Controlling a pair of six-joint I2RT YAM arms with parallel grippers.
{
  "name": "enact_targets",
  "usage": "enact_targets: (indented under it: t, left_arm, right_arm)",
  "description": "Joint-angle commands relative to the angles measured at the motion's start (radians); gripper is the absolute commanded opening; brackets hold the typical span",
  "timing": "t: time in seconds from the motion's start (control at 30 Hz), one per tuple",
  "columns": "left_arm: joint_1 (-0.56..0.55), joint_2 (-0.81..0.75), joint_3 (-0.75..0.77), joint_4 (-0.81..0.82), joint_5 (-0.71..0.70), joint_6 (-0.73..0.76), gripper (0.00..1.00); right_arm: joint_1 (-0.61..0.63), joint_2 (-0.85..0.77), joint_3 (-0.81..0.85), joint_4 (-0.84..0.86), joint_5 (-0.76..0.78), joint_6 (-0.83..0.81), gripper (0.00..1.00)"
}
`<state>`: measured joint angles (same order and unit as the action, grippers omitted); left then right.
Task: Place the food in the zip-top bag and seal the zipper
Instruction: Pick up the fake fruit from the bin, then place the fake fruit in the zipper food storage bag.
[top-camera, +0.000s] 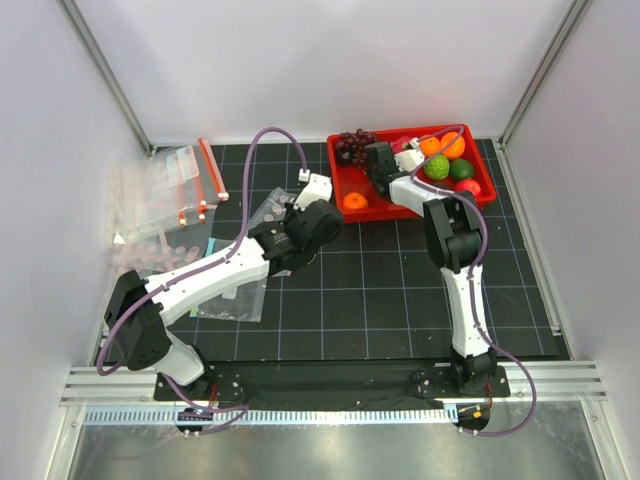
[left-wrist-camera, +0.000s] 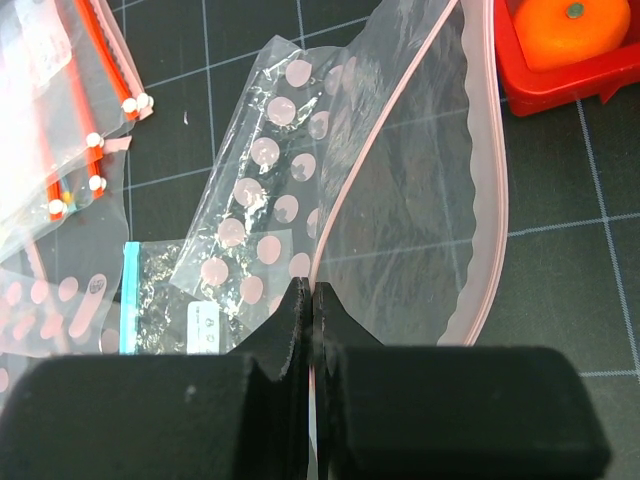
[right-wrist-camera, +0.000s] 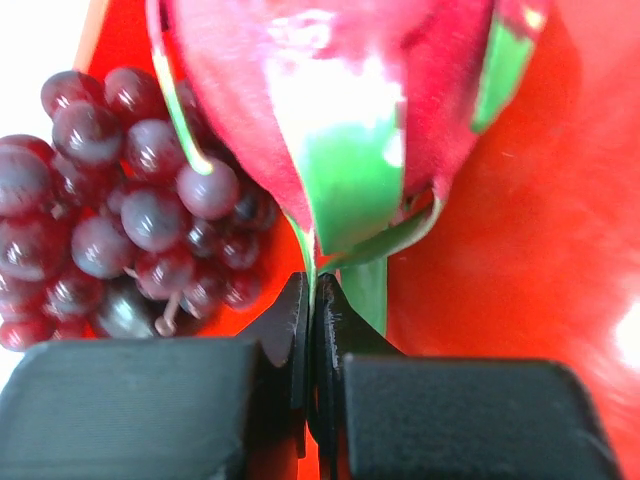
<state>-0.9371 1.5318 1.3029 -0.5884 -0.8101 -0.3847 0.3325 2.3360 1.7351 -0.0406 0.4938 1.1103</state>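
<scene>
The zip-top bag (left-wrist-camera: 400, 200) is clear with pale dots and lies open on the black mat, its pink zipper (left-wrist-camera: 365, 165) curving up from my left gripper (left-wrist-camera: 308, 295). That gripper (top-camera: 278, 238) is shut on the bag's mouth edge. In the red tray (top-camera: 375, 208), my right gripper (right-wrist-camera: 313, 290) is shut on a thin green scale of the pink dragon fruit (right-wrist-camera: 330, 90). The dark purple grape bunch (right-wrist-camera: 130, 220) lies just left of it, in the tray's far left corner (top-camera: 352, 145). A red round fruit (top-camera: 468, 187) sits at the tray's right end.
Oranges (top-camera: 445, 145), a lime (top-camera: 437, 167) and one more orange (left-wrist-camera: 570, 30) are in the tray. A plain bag with a teal strip and white label (left-wrist-camera: 160, 300) lies under the dotted bag. Several bags with orange zippers (top-camera: 185, 185) are piled at the far left.
</scene>
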Motion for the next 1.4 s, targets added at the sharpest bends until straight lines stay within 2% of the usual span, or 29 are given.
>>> enact_targets:
  t: [0.0, 0.47, 0.8, 0.93, 1.03, 1.17, 1.37]
  left_arm:
    - [0.004, -0.038, 0.004, 0.018, 0.003, -0.002, 0.00]
    - [0.004, -0.035, 0.007, 0.019, 0.022, -0.003, 0.00]
    - [0.004, -0.045, -0.005, 0.045, 0.065, 0.009, 0.00]
    - [0.007, -0.039, -0.011, 0.067, 0.097, 0.020, 0.00]
    - [0.008, -0.035, -0.013, 0.079, 0.107, 0.032, 0.00]
    - [0.007, -0.022, -0.016, 0.088, 0.117, 0.038, 0.00]
    - [0.011, -0.013, -0.013, 0.091, 0.126, 0.044, 0.00]
  right_arm:
    - [-0.006, -0.144, -0.064, 0.034, 0.032, -0.075, 0.01]
    - [-0.007, -0.596, -0.302, 0.059, -0.055, -0.454, 0.01]
    - [0.031, -0.911, -0.557, 0.073, -0.354, -0.537, 0.01]
    - [0.066, -1.026, -0.641, 0.047, -0.443, -0.494, 0.01]
    - [0.149, -1.110, -0.701, -0.005, -0.459, -0.517, 0.01]
    - [0.204, -1.249, -0.822, 0.005, -0.471, -0.527, 0.01]
    - [0.224, -1.351, -0.936, 0.007, -0.534, -0.590, 0.01]
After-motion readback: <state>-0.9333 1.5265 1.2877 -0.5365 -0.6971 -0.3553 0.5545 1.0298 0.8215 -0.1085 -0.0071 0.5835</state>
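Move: Right fingertips in the bin are already shut on the dragon fruit's green leaf tips, the fruit's middle about 5 cm ahead. The open mouth of the bag lies some 25 cm back, 18 cm left and 12 cm higher. Grapes sit roughly 8 cm left and 1 cm ahead, the single orange 8 cm left and 12 cm back. For the left hand, pinching the bag, its mouth is about 5 cm ahead and 4 cm right; the dragon fruit is some 34 cm ahead, 22 cm right, 14 cm lower. Keeping its pinch on the leaves, the right hand eases back, then lifts the dragon fruit steeply, nearly 20 cm, out of the bin. It then swings back and later also left towards the bag, about 31 cm back in all, turning some 50 degrees counter-clockwise with the fingertips tilting up a little. The left hand keeps hold of the bag, edging about 2 cm right. ##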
